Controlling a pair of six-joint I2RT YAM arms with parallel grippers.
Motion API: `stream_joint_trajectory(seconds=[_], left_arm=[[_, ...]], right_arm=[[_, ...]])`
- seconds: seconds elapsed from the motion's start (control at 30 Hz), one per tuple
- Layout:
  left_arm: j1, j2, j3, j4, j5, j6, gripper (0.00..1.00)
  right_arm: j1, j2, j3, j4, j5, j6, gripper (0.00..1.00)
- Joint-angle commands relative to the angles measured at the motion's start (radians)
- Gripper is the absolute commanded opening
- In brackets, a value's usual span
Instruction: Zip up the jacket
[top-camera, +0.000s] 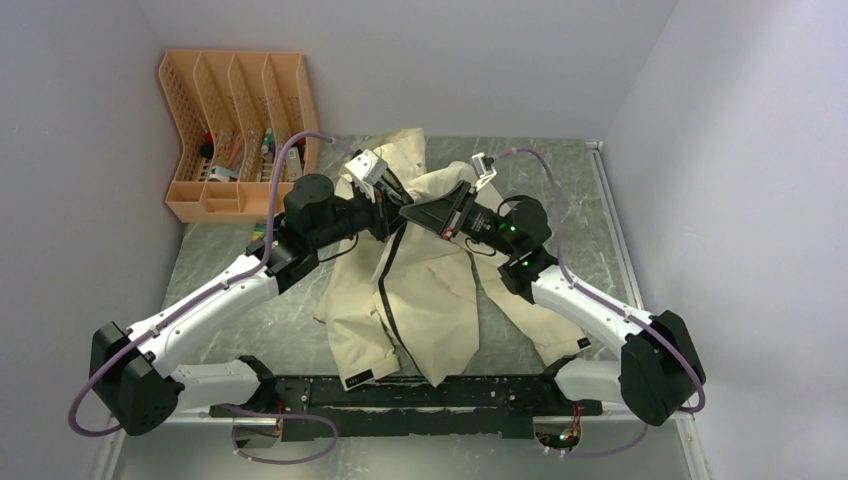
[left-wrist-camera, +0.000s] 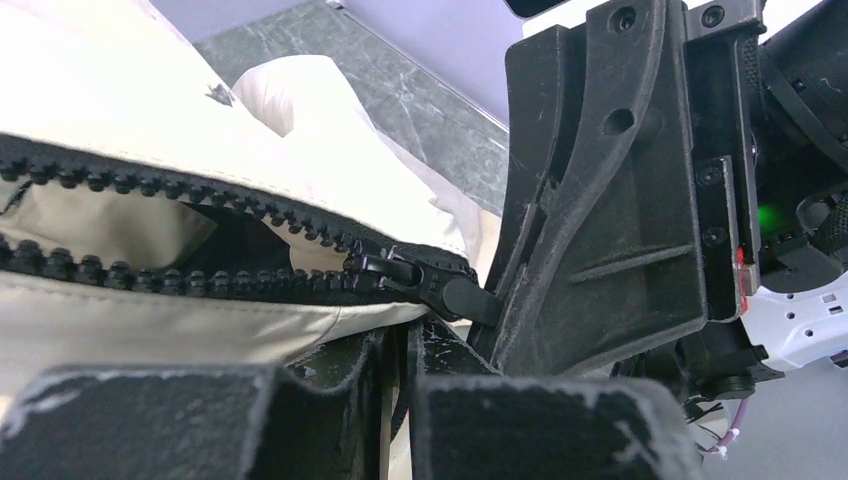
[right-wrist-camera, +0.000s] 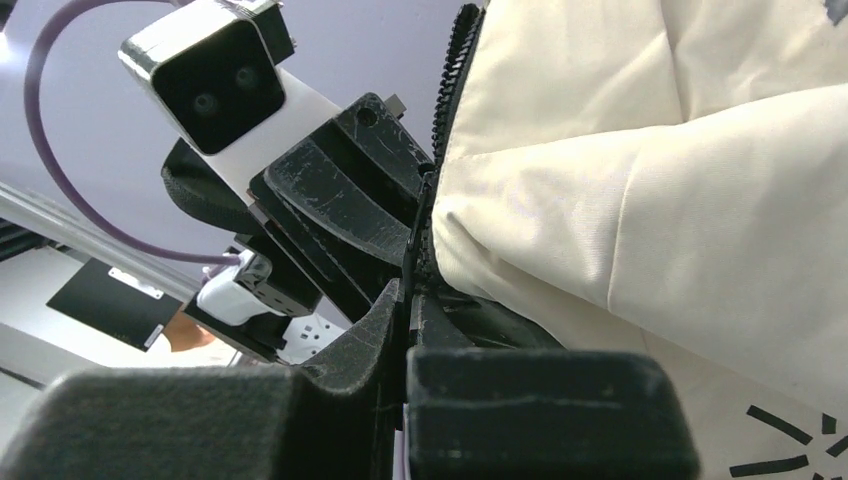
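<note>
The beige jacket (top-camera: 430, 300) lies in the middle of the table with its chest held up, its dark zipper (top-camera: 385, 290) joined from the hem up to the chest. Both grippers meet at the chest. In the left wrist view the slider (left-wrist-camera: 395, 272) sits where the two rows of teeth (left-wrist-camera: 150, 190) come together, and its pull tab (left-wrist-camera: 468, 298) runs into the fingers (left-wrist-camera: 600, 220) of my right gripper (top-camera: 412, 214). My left gripper (left-wrist-camera: 400, 345) is shut on the jacket's edge just below the slider. My right gripper (right-wrist-camera: 408, 310) is shut on the pull tab. The starburst logo (right-wrist-camera: 790, 440) shows beside it.
An orange slotted rack (top-camera: 235, 130) holding small items stands at the back left. The jacket's sleeves spread toward the front, one on the left and one on the right (top-camera: 540, 320). A black frame (top-camera: 420, 395) runs along the near edge. Walls close in on the left, back and right.
</note>
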Motion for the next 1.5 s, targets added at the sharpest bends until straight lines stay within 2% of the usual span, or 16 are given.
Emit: stream_joint_trajectory(seconds=[0.0, 0.2, 0.47, 0.83, 1.13, 1.2, 1.3, 1.47], left_arm=[[0.012, -0.014, 0.009, 0.107, 0.022, 0.008, 0.08], [0.011, -0.031, -0.024, 0.113, 0.016, 0.000, 0.08], [0.012, -0.051, -0.028, 0.112, 0.009, -0.002, 0.08], [0.017, -0.094, -0.053, 0.168, 0.077, -0.033, 0.08], [0.017, -0.122, -0.109, 0.214, 0.169, -0.092, 0.08], [0.017, -0.123, -0.119, 0.204, 0.183, -0.099, 0.14], [0.017, -0.140, -0.115, 0.133, 0.144, -0.101, 0.35], [0.017, -0.203, -0.101, -0.020, 0.022, -0.104, 0.60]], right_arm=[[0.020, 0.005, 0.000, 0.040, -0.033, 0.010, 0.00], [0.020, -0.039, 0.043, -0.057, -0.003, -0.069, 0.00], [0.019, -0.103, -0.060, -0.089, 0.016, -0.093, 0.00], [0.020, -0.171, -0.166, -0.131, 0.065, -0.098, 0.00], [0.020, -0.156, -0.138, -0.098, 0.085, -0.086, 0.00], [0.019, -0.146, -0.125, -0.094, 0.077, -0.090, 0.00], [0.020, -0.136, -0.114, -0.093, 0.065, -0.099, 0.00], [0.020, -0.128, -0.102, -0.116, 0.051, -0.138, 0.00]])
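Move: Just above the left fingertips, which already pinch the zipper, sits the slider: about 1 cm ahead, 1 cm to the right and 2 cm up. From the right hand, which holds its pull tab, the slider lies some 2 cm ahead and 3 cm left, level with it. The jacket's collar is roughly 13 cm ahead of the right hand, straight on and 10 cm lower; the front hem lies about 16 cm back, 5 cm right and 30 cm below. Keeping its pinch on the pull tab, the right hand edges up slightly, then goes down, right and back, about 3 cm in all, before nearly stopping. The left hand draws back some 3 cm and sinks a little, still pinching the zipper below the slider, then its fingers open nearly halfway and let go as it eases left. ##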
